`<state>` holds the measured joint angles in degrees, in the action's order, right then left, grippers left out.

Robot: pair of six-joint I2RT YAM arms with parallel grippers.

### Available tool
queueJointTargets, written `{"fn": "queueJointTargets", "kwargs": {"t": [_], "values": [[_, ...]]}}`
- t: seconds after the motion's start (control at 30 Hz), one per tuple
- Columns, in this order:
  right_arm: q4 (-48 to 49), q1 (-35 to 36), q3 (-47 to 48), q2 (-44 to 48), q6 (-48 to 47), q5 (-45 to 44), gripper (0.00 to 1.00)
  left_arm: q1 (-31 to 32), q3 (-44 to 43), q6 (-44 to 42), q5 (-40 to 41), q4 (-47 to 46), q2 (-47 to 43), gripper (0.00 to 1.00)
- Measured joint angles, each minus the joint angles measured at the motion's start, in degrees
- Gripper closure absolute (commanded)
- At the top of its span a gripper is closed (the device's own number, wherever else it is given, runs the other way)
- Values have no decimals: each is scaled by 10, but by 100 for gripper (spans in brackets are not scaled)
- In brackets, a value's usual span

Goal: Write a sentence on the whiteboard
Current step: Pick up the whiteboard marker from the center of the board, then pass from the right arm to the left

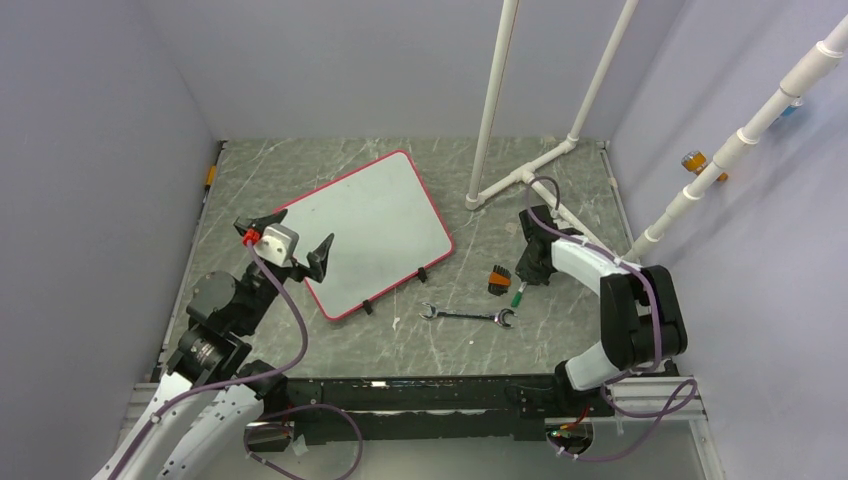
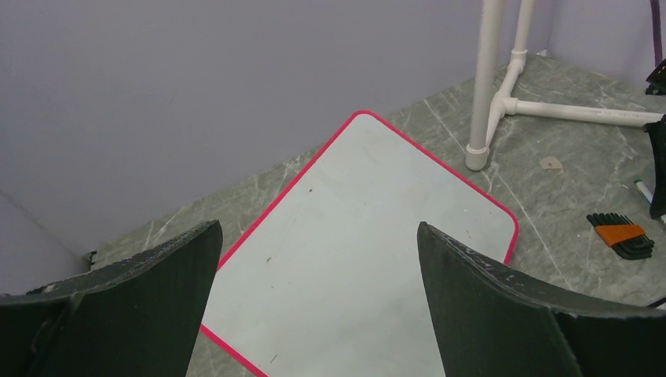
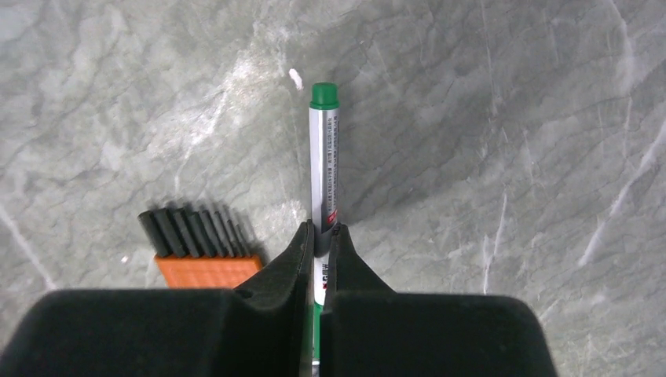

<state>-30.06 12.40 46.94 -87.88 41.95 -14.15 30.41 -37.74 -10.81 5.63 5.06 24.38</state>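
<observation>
The whiteboard [image 1: 375,225], white with a thin red frame, lies flat and turned at an angle on the grey marbled table; in the left wrist view its surface [image 2: 369,236] is bare apart from a few specks, and no sentence is in view. My left gripper [image 1: 283,237] hovers over the board's near-left edge, wide open [image 2: 318,228] and holding nothing. To the right of the board, my right gripper [image 1: 520,272] is down at the table, shut [image 3: 320,229] on a green-capped marker [image 3: 324,157] that points away from the jaws.
An orange-and-black hex key set [image 1: 499,279] lies just left of the marker [image 1: 517,296]. A steel wrench [image 1: 468,316] rests nearer the arms' bases. A white pipe frame [image 1: 520,180] stands on the table behind the right gripper. Lavender-grey walls enclose the table.
</observation>
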Motion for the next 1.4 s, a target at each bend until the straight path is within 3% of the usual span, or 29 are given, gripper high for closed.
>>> {"fn": "queueJointTargets", "kwargs": {"t": [0.17, 0.3, 0.53, 0.73, 0.9, 1.4], "values": [[-7, -1, -5, 85, 4, 19, 100, 0, 0, 9, -18, 0, 13, 1], [-3, -1, -1, 200, 23, 45, 100, 0, -3, 37, -50, -7, 38, 8], [15, -1, 5, 312, 88, 87, 100, 0, -8, 142, -155, -82, 102, 9], [45, -1, 20, 330, 155, 122, 100, 3, 39, 257, -256, -268, 161, 14], [77, 4, 36, 336, 200, 149, 100, 33, 41, 296, -310, -365, 253, 17], [128, 26, 68, 346, 257, 162, 100, 167, -57, 262, -273, -490, 459, 24]]}}
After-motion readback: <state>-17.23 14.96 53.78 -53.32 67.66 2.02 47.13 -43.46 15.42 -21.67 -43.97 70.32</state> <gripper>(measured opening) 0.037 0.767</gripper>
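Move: My right fingers are already shut around the middle of the marker, which still lies on the table. The hex key set is about 7 cm to the left, level with it, and the spanner is some 14 cm left and 9 cm nearer me. From my left hand, open and high up, the marker is roughly 45 cm right, 5 cm ahead and 31 cm below; the whiteboard's middle is 6 cm right, 17 cm ahead and 32 cm down. I keep the marker pinched in my right hand and lift it quickly, nearly 30 cm up and drifting left, while the fingers swing up from pointing down to pointing forward-left. My left hand sweeps about 25 cm right towards the rising marker, turning some 50 degrees clockwise and narrowing its wide-open fingers a little, without reaching it. ##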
